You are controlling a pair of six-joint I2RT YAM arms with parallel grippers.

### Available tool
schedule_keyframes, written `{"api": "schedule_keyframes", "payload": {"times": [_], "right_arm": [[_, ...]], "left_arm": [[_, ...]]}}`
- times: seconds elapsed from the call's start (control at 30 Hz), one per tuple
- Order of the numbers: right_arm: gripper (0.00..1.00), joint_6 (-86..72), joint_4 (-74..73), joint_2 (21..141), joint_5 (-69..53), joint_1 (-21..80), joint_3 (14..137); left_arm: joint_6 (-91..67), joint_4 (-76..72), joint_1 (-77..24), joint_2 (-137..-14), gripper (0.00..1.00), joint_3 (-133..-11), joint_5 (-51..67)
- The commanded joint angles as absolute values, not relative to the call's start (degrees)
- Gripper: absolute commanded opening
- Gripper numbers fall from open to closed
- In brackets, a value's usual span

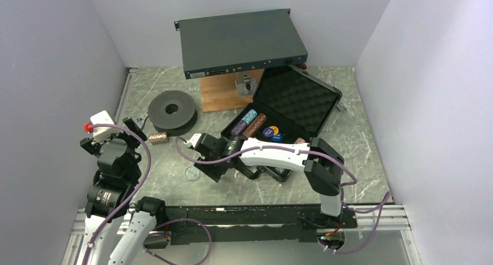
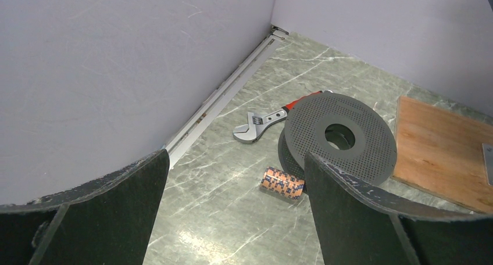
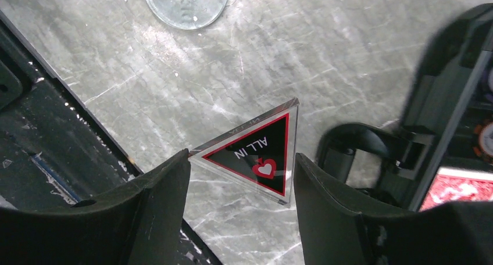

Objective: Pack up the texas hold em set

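Note:
The black case (image 1: pixel 317 111) lies open right of centre, its foam-lined lid raised. Rolls of poker chips (image 1: pixel 250 123) and blue and yellow round buttons (image 1: pixel 271 132) sit in its tray; a red-backed card deck (image 3: pixel 459 186) shows at the right wrist view's edge. My right gripper (image 1: pixel 209 163) (image 3: pixel 241 160) hangs low over the table left of the case, shut on the red-black "ALL IN" triangle (image 3: pixel 261 149), its fingers against the triangle's two sides. A loose orange chip roll (image 1: pixel 157 138) (image 2: pixel 283 182) lies by the spool. My left gripper (image 1: pixel 125 131) (image 2: pixel 235 183) is open above the table short of it.
A dark round spool (image 1: pixel 171 111) (image 2: pixel 340 137) sits behind the loose roll, a red-handled wrench (image 2: pixel 261 122) beside it. A grey electronics box (image 1: pixel 241 43) is held up above a wooden board (image 1: pixel 224 90) by a metal stand at the back. A clear disc (image 3: pixel 186 3) lies just beyond the right gripper.

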State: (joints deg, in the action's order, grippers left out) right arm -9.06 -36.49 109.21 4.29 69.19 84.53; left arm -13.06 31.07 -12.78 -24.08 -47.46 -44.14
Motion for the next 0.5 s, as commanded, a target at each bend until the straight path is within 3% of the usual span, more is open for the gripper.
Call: {"api": "schedule_keyframes", "payload": {"times": [0.0, 0.47], "right_arm": [[0.34, -9.0, -38.6, 105.0, 8.0, 68.4, 87.0], [0.32, -15.1, -39.8, 99.9, 10.2, 56.7, 83.1]], "left_arm": [[-12.4, 29.3, -12.5, -23.9, 0.92, -47.3, -43.8], [-12.1, 29.2, -12.5, -24.0, 0.92, -47.2, -43.4]]}}
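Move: My right hand holds the ALL IN triangle some 6 cm above the table. The middle of the open poker case lies about 16 cm ahead and 21 cm to the right, 4 cm lower. The case handle is roughly 7 cm ahead and 14 cm right, the red cards 13 cm ahead and 18 cm right, the clear disc 5 cm ahead and 4 cm left. From my idle left hand the case is about 12 cm ahead, 41 cm right and 28 cm down. With the ALL IN triangle still pinched between my right fingertips, I finish the lift and swing it forward and right towards the open case. I go about 7 cm forward, 5 cm right and a little up, rising first and then speeding up across the table. Along the way I turn the hand some 15 degrees clockwise, the grip unchanged. ##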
